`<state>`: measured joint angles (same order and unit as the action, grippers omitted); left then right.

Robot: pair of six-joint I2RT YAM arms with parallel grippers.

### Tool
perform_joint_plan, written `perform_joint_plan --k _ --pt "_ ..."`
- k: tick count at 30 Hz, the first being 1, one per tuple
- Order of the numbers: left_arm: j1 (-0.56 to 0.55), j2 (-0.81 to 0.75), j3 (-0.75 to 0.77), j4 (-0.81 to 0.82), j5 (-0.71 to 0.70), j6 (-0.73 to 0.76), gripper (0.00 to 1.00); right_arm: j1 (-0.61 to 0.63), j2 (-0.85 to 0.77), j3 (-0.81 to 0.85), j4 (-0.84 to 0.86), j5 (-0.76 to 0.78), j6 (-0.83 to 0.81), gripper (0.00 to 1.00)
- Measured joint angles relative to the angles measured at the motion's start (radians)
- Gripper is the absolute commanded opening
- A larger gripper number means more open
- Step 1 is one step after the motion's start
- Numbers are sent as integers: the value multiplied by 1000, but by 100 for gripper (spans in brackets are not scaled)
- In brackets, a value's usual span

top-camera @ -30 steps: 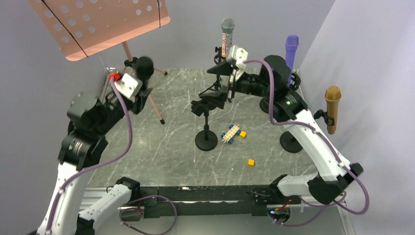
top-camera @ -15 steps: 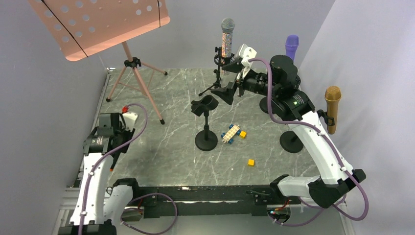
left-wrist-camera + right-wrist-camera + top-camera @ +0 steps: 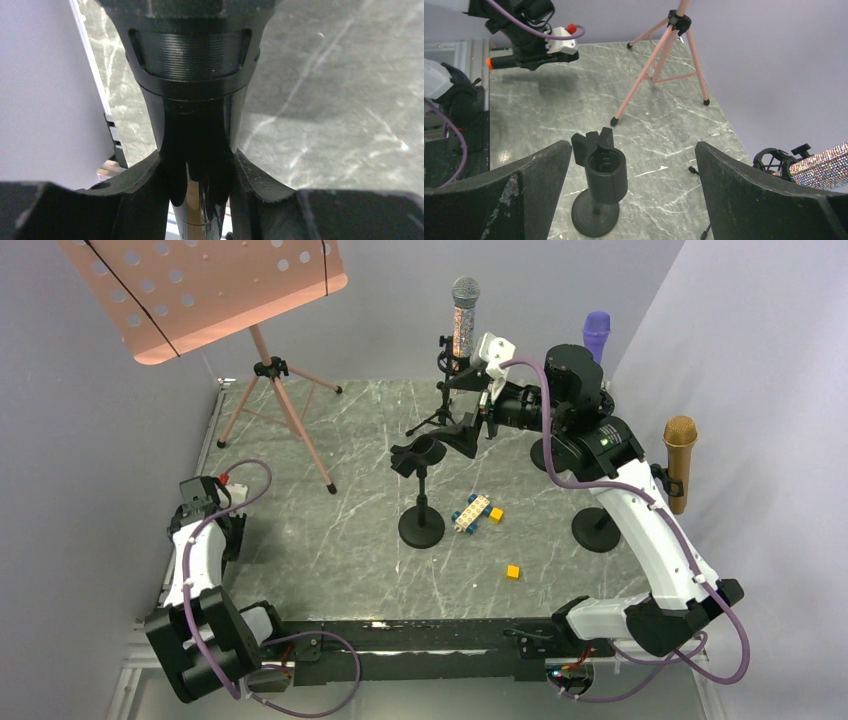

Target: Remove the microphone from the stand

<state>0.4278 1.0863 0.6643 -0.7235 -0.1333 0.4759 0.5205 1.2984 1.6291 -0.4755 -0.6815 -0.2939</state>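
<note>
The black microphone (image 3: pixel 192 75) is clamped between my left gripper's (image 3: pixel 197 165) fingers, its threaded ring and body filling the left wrist view. In the top view my left gripper (image 3: pixel 230 525) is low at the table's left edge, far from the stand. In the right wrist view the microphone (image 3: pixel 519 61) lies level, with an orange end. The black stand (image 3: pixel 421 523) at mid-table has an empty clip (image 3: pixel 418 453), which also shows in the right wrist view (image 3: pixel 600 162). My right gripper (image 3: pixel 470 432) is open and empty, just right of and behind the clip (image 3: pixel 633 150).
A pink music stand (image 3: pixel 200 290) on a tripod stands at the back left. A glitter microphone (image 3: pixel 465 305), a purple one (image 3: pixel 596 332) and a gold one (image 3: pixel 680 455) stand on other stands at the back and right. Toy bricks (image 3: pixel 475 510) and a yellow brick (image 3: pixel 512 571) lie near the stand's base.
My left arm carried the black microphone from high at the back left down to the near left edge. My right gripper drew back from the clip and stays open.
</note>
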Motion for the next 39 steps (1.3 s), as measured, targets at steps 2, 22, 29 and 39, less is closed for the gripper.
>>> perform_joint_plan --k 2,22,29,39 --pt "10 20 -17 54 -8 16 0 0 0 19 -33 -16 -26 100" --pt "23 260 -8 225 4 62 56 0 5 48 -221 -37 -146 100" --pt "25 269 3 223 5 52 56 0 5 47 -232 -38 -164 100" --pt "25 219 5 186 19 3 69 2 10 49 -238 -92 -198 100"
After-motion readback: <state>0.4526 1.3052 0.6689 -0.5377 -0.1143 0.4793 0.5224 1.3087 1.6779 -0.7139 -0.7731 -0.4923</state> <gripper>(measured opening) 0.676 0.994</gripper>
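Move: The left hand still holds the black microphone in the air, fingers pointing down. The patch of table where it will lie is some 6 cm below, about 3 cm ahead and 2 cm left. The music stand's near foot is roughly 21 cm ahead and 24 cm right of that hand; the empty mic stand's base is about 11 cm ahead and 48 cm right. From the empty right hand that patch lies some 58 cm left, 7 cm back and 43 cm below. Down about 4 cm, easing forward some 3 cm and a little left, the left hand lowers the microphone onto the bare table, then its fingers open, releasing the body, and it starts to lift about 1 cm. The right hand, open and empty, drifts back and down beside the empty mic stand, tilting its left-pointing fingers slightly downward. ##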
